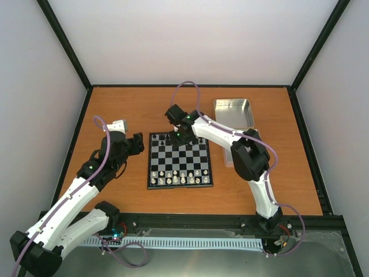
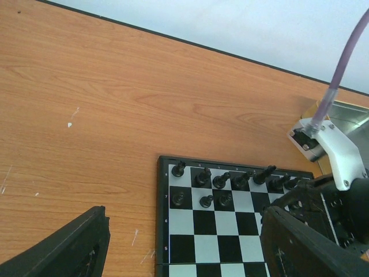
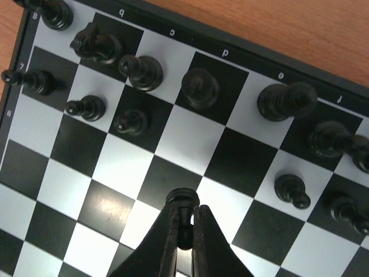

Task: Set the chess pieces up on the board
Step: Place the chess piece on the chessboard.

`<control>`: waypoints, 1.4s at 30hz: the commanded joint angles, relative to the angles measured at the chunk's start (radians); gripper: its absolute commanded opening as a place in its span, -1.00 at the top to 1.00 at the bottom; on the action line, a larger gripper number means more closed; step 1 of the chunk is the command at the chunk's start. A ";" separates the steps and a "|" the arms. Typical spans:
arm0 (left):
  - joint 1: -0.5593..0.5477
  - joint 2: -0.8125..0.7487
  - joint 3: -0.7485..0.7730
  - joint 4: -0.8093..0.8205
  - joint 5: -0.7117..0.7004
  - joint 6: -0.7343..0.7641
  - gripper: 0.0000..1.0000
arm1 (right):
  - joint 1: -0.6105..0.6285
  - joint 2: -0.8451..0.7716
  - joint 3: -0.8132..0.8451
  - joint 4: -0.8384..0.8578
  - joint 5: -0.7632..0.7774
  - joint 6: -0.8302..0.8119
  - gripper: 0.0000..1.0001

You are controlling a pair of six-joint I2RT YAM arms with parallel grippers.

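The board (image 1: 180, 160) lies mid-table, with black chess pieces (image 1: 168, 138) along its far rows and white pieces on the near rows. In the right wrist view my right gripper (image 3: 184, 214) is shut on a black pawn (image 3: 183, 199), held just above the board (image 3: 104, 210) near the back rows. Other black pieces (image 3: 199, 88) stand on ranks 8 and 7. From above, the right gripper (image 1: 183, 137) hangs over the board's far edge. My left gripper (image 1: 138, 144) is open and empty beside the board's left edge; its fingers (image 2: 63, 248) frame the board (image 2: 196, 231).
An open silver tin (image 1: 233, 112) lies at the far right of the table, and another tin is partly hidden under the right arm (image 1: 228, 158). A black frame edges the table.
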 commanded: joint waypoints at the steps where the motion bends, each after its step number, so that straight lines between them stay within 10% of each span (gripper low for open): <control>1: 0.000 -0.012 -0.001 0.001 -0.008 0.035 -0.45 | 0.011 0.056 0.077 -0.052 0.041 -0.009 0.94; 25: 0.000 -0.005 -0.013 0.013 0.013 0.033 -0.45 | 0.013 0.190 0.189 -0.073 0.050 -0.009 0.89; 42: 0.000 0.006 -0.007 0.018 0.017 0.035 -0.46 | 0.012 0.128 0.231 -0.085 0.050 -0.022 0.42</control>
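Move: The right hand holds a black pawn above the board; its empty light square lies about 2 cm ahead, 1 cm left and 5 cm below. The back-row piece stands 3 cm beyond that square, the neighbouring pawn 3 cm to its left, the right-side pawn about 6 cm to its right. From the left hand the square is some 8 cm ahead, 16 cm right and 19 cm below. Right hand lowers the pawn nearly 3 cm, easing 2 cm forward onto its square, then opens and starts rising. ##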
